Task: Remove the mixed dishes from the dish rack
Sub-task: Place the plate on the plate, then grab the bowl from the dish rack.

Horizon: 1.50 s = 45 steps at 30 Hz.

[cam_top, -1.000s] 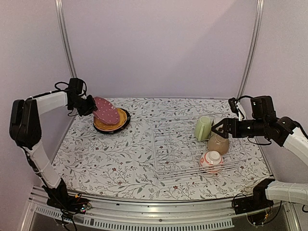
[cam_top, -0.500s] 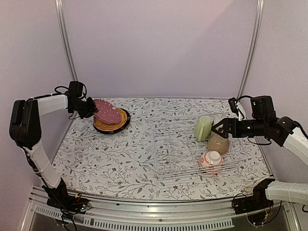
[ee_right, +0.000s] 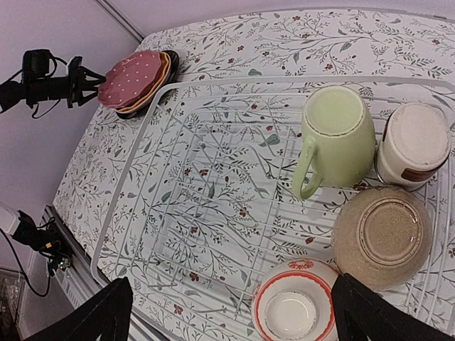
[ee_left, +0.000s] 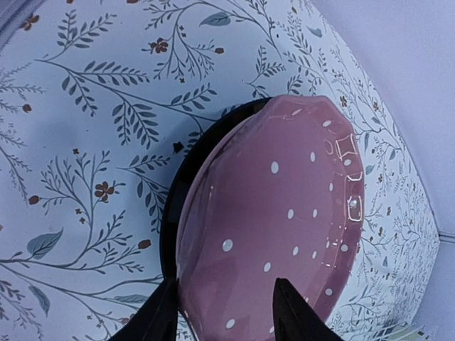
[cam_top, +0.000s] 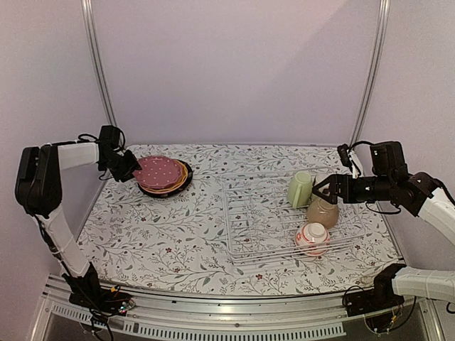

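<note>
The maroon dotted plate [cam_top: 158,171] [ee_left: 284,213] lies flat on top of a stack with an orange plate [cam_top: 184,172] and a dark-rimmed plate [ee_left: 178,192], back left on the tablecloth. My left gripper [cam_top: 126,168] [ee_left: 224,283] is open at the plate's left rim, one finger to each side of the edge. The white dish rack [cam_top: 245,213] [ee_right: 178,177] holds a pale green cup [cam_top: 300,189] [ee_right: 338,138], a tan bowl [cam_top: 322,212] [ee_right: 384,238], a white-and-red bowl [cam_top: 313,237] [ee_right: 295,305] and a small grey-white cup [ee_right: 414,142]. My right gripper [cam_top: 323,190] [ee_right: 242,320] hangs wide open above the rack's right side.
A floral tablecloth [cam_top: 163,234] covers the table. The rack's left half [ee_right: 213,213] holds nothing. Metal frame posts [cam_top: 96,64] stand at the back corners, and purple walls close in on both sides.
The maroon plate went from tilted in my left gripper to lying flat on the stack. The left jaws spread apart and the gripper backed slightly left. The right arm stayed still.
</note>
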Each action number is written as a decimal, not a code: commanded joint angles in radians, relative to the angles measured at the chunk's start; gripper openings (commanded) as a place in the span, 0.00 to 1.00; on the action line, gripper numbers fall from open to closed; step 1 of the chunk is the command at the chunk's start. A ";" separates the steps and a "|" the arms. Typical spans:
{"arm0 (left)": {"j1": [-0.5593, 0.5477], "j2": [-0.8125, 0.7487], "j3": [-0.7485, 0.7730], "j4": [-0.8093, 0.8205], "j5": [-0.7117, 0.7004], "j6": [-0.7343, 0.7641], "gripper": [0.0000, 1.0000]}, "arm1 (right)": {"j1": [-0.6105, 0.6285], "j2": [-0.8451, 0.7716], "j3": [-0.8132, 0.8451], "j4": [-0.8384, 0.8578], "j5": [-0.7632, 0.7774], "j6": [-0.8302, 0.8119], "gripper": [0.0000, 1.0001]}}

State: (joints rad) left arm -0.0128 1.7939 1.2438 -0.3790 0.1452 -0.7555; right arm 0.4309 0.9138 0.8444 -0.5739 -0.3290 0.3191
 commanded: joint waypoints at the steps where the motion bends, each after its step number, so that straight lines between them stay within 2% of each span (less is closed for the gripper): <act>1: 0.004 0.029 0.006 0.011 0.002 0.010 0.46 | -0.005 -0.003 0.014 0.017 -0.010 0.005 0.99; 8: 0.002 0.055 0.022 0.001 0.016 0.017 0.49 | -0.004 -0.009 0.012 0.016 -0.008 0.006 0.99; 10: 0.000 0.059 0.031 -0.005 0.021 0.024 0.58 | -0.004 -0.007 0.014 0.013 -0.008 0.006 0.99; 12: -0.012 0.062 0.048 -0.023 0.016 0.046 0.60 | -0.003 -0.005 0.016 0.014 -0.009 0.004 0.99; 14: -0.029 0.055 0.058 -0.043 -0.003 0.067 0.71 | -0.003 0.000 0.018 0.011 -0.011 0.002 0.99; 18: -0.068 0.036 0.093 -0.095 -0.050 0.116 0.77 | -0.003 0.010 0.035 -0.023 -0.018 -0.003 0.99; 20: -0.085 0.022 0.109 -0.110 -0.075 0.139 0.90 | -0.003 0.016 0.057 -0.056 -0.015 -0.007 0.99; 26: -0.094 0.010 0.144 -0.167 -0.130 0.155 0.99 | -0.003 0.028 0.121 -0.174 0.052 -0.015 0.99; 35: -0.164 -0.129 0.171 -0.198 -0.327 0.211 0.99 | -0.004 0.038 0.148 -0.253 0.096 -0.018 0.99; 45: -0.291 -0.224 0.221 -0.217 -0.389 0.308 1.00 | 0.018 0.077 0.201 -0.404 0.098 -0.029 0.96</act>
State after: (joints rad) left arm -0.2672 1.5963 1.4544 -0.5632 -0.2062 -0.4919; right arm 0.4324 0.9840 1.0138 -0.8749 -0.2447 0.3023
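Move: The maroon plate lies tilted on the stack with its near-left rim between the half-open left fingers; its middle is roughly 8 cm to the left hand's right, 4 cm ahead and 3 cm lower. Beneath it are the orange plate, about 10 cm right, 3 cm ahead and 4 cm down, and the black-rimmed plate, about 10 cm right, 2 cm ahead and 5 cm down. From the right hand the maroon plate is some 70 cm left, 26 cm ahead and 15 cm down. The left hand sinks about 2 cm further to set the maroon plate's rim down, then opens its half-open fingers all the way while edging some 3 cm to the right and coming back up, so that they come free of the rim. It then climbs quickly, ending about 15 cm above its start and nearly 6 cm to the right, over the stack, its left side rolling up and its tips swinging up and to the right (about 30 degrees in all), while the idle right hand, fingers still open, eases some 2 cm right and tips down a little. ##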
